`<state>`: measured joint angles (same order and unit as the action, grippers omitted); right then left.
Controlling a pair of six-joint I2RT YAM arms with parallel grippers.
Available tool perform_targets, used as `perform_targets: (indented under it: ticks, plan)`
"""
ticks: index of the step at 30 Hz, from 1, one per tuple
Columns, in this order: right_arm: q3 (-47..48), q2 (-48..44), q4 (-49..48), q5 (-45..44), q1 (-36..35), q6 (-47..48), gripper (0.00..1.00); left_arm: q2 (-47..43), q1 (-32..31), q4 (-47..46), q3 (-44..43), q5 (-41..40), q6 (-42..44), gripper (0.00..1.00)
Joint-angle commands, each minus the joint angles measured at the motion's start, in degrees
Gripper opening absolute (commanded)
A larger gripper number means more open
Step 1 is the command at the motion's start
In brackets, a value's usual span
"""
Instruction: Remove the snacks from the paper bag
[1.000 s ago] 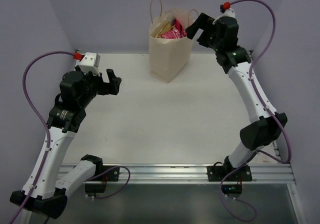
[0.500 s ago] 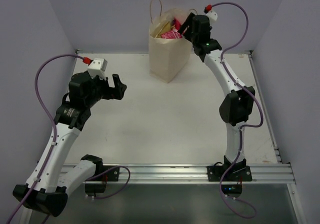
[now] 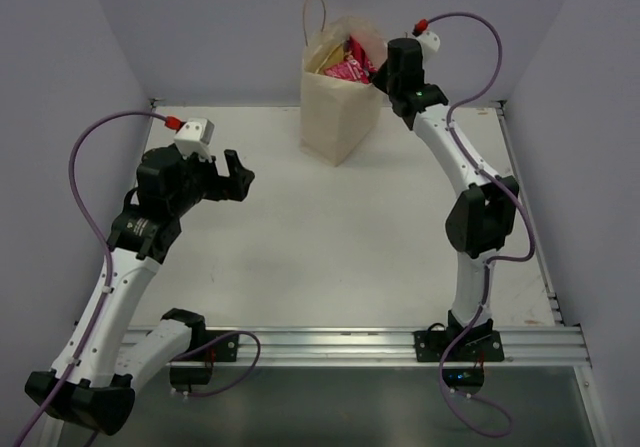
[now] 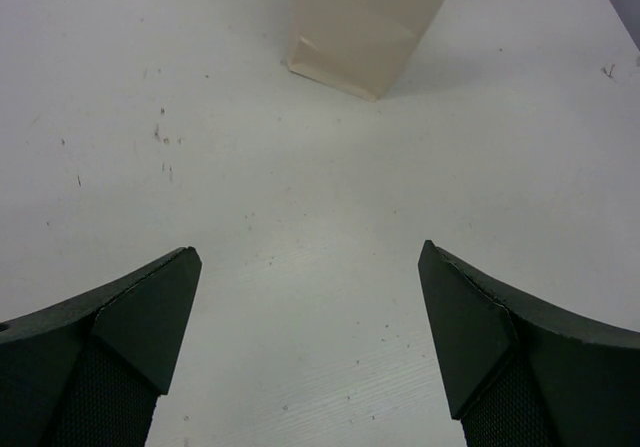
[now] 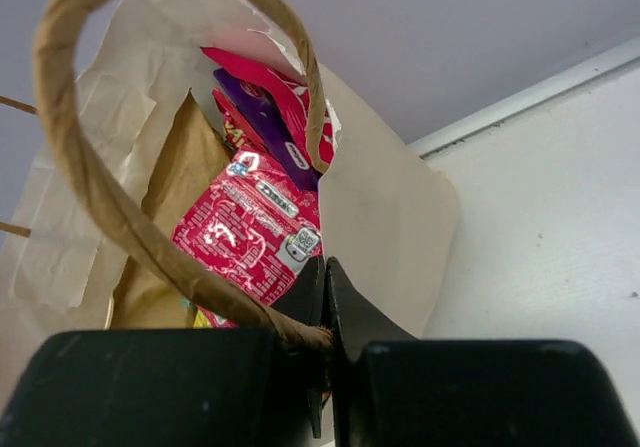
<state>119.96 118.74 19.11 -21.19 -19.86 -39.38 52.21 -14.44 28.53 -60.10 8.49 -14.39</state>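
Note:
The paper bag (image 3: 338,117) stands upright at the back of the table, its base also showing in the left wrist view (image 4: 352,39). Snacks poke out of its top: a pink-red packet (image 5: 250,232), a purple one (image 5: 262,119) and a tan-brown bag (image 5: 172,192); from above they show as a pink cluster (image 3: 349,64). My right gripper (image 5: 328,272) is shut on the bag's right rim, where the brown handle (image 5: 88,172) joins it; from above it sits at that edge (image 3: 384,73). My left gripper (image 3: 238,175) hovers open over bare table (image 4: 310,267), well short of the bag.
The purple back wall (image 3: 220,27) rises right behind the bag. A metal rail (image 3: 330,345) runs along the near edge by the arm bases. The white tabletop (image 3: 330,237) lies between the two arms.
My right arm swung left to the bag's rim and its jaws went from open to shut on it. The left arm shifted slightly right early on, then held still.

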Motion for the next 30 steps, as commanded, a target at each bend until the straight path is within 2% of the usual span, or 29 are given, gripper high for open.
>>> perform_targets:
  ticks: [1,11,12,17,22,26,28,30]
  plan:
    - [-4.1,-9.4,2.2,-0.1,-0.1,1.8,0.0,-1.2,-0.4,-1.3,-1.5,1.2,-1.0,1.0]
    - [-16.1,-29.5,9.9,11.0,3.2,9.5,0.0,-2.1,-0.4,1.7,-5.4,1.9,-2.2,1.0]
    - [-17.9,-31.2,10.6,14.2,3.6,10.6,0.0,-2.2,-0.4,1.8,-5.4,2.1,-2.4,1.0]
    - [-33.2,-42.0,11.1,23.0,7.8,13.9,0.0,-2.1,-0.4,1.8,-4.7,5.3,-2.5,1.0]
    - [-43.5,-49.5,11.1,24.9,10.5,21.1,0.0,-1.8,-0.4,2.5,-4.5,6.8,-2.6,1.0]
    - [-43.1,-52.5,11.4,25.0,10.5,29.2,0.0,-1.2,-0.4,1.3,-4.8,10.1,-3.2,1.0]
    - [-40.2,-52.6,11.6,26.4,10.4,31.0,0.0,0.1,-0.4,0.6,-5.7,16.3,-3.5,1.0]
    - [-38.5,-52.6,10.7,27.3,10.3,32.5,0.0,1.9,-0.4,0.5,-6.8,19.3,-4.5,1.0]
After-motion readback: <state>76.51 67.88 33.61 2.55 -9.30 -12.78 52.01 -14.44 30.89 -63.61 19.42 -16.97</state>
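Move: The paper bag's right-hand handle is already pinched in the right fingers; the bag's middle lies about 5 cm ahead, 7 cm to the left and 14 cm below them. The snacks in its mouth are some 5 cm ahead, 6 cm left and 5 cm down, the far handle 6 cm ahead, 14 cm left and 4 cm up. Clear table waits about 20 cm back, 3 cm right, 28 cm below. From the left hand the bag's middle is some 34 cm ahead, 20 cm right, 14 cm below. The bag is hauled by its right handle away from the back wall, the right hand drawing back about 24 cm and some 10 cm to the right at nearly constant height, easing off at the end. The shut fingers keep their pinch while the wrist turns about 20 degrees counter-clockwise and rolls its left side down. The left hand, wide open, shifts some 3 cm right, rising and backing slightly. ##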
